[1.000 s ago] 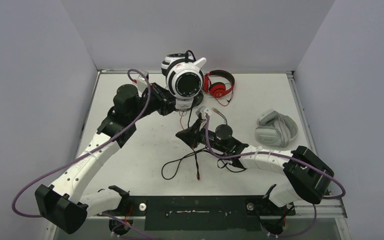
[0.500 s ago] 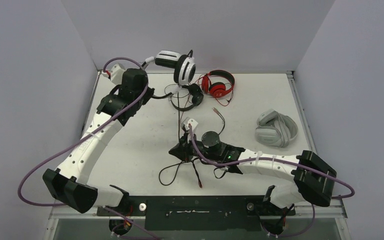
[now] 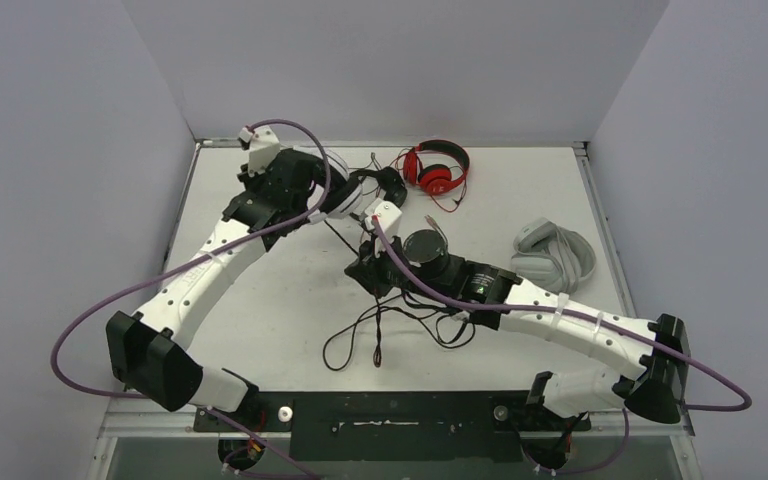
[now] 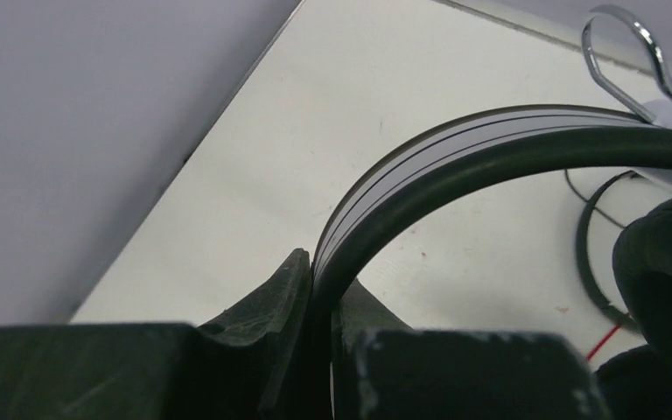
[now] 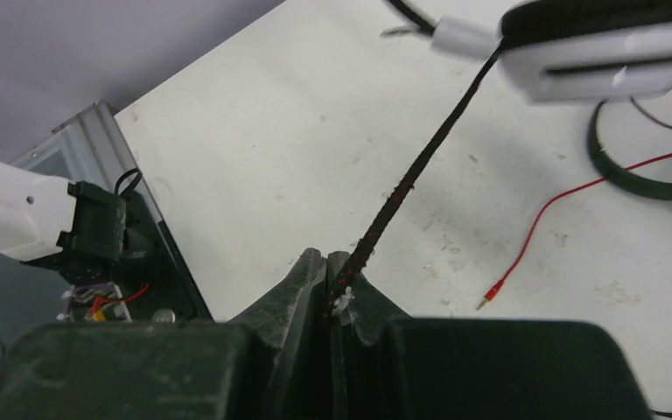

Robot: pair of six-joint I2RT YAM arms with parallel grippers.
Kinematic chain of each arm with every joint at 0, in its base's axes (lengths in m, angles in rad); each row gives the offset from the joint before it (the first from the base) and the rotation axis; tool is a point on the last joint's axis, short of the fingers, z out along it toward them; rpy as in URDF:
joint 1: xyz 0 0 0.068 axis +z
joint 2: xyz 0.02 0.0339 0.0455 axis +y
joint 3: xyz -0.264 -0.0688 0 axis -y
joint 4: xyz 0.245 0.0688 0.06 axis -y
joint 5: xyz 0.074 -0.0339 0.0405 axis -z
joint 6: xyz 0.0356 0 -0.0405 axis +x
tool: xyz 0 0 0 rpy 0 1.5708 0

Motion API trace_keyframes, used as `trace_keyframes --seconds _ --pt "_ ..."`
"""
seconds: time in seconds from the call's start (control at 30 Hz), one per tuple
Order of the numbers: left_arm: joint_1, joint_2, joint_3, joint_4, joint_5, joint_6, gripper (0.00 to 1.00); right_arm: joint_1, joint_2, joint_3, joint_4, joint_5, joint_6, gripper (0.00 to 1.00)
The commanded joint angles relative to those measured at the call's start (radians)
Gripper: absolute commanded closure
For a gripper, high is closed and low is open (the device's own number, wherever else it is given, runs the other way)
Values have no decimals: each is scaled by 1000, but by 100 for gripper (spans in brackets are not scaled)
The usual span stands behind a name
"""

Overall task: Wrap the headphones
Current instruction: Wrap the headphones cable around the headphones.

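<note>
The white-and-black headphones (image 3: 348,192) are held in the air over the back of the table, mostly hidden under my left arm. My left gripper (image 3: 332,200) is shut on their headband (image 4: 455,149), which arcs up and to the right in the left wrist view. From the white earcup (image 5: 604,52) a black braided cable (image 5: 411,175) runs taut to my right gripper (image 5: 332,278), which is shut on it. In the top view the right gripper (image 3: 363,272) sits mid-table, and the cable's slack (image 3: 380,325) lies in loops in front of it.
Black headphones (image 3: 391,186) lie right beside the held pair. Red headphones (image 3: 437,168) sit at the back, their red cable and jack (image 5: 494,293) on the table. Grey headphones (image 3: 553,258) rest at the right. Walls close off the back and both sides.
My left arm has brought the white-and-black headphones down a little, still well up in the air. My right gripper has risen with the cable.
</note>
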Motion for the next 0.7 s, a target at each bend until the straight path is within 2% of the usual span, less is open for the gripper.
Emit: trace_keyframes --seconds 0.0,0.17,0.37,0.5,0.67 --pt "-29 -28 -88 238 -20 279 100 -2 -21 157 -186 131 -97 100" --pt "-92 -90 -229 352 128 473 100 -44 1 248 -265 201 -155 100" --pt "-132 -192 -358 398 322 642 100 -176 24 279 -325 189 -186 100" --pt "-139 -240 -383 337 528 753 100 -209 31 266 -326 201 -223 98" --pt "-157 -257 -367 238 664 815 100 -221 57 258 -316 237 -263 96"
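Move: The left hand grips the headband of the white headphones; their cups lie about 15 cm to its right, 2 cm back and roughly level in height. The right hand pinches their cable, with the cups some 17 cm ahead and 4 cm left. The slack cable lies on the table about 26 cm below the right hand and 6 cm to its right; the black headphones lie 30 cm ahead of that hand, 5 cm right, equally low. Bring the left gripper about 9 cm right, dipping 7 cm before easing slightly up, and drawing a little back, while turning it some 50 degrees clockwise so the cups swing back past the right hand's left side. Meanwhile carry the pinched cable with the right gripper about 8 cm forward and 8 cm right, first slightly up, then down again. Keep both grips shut. ##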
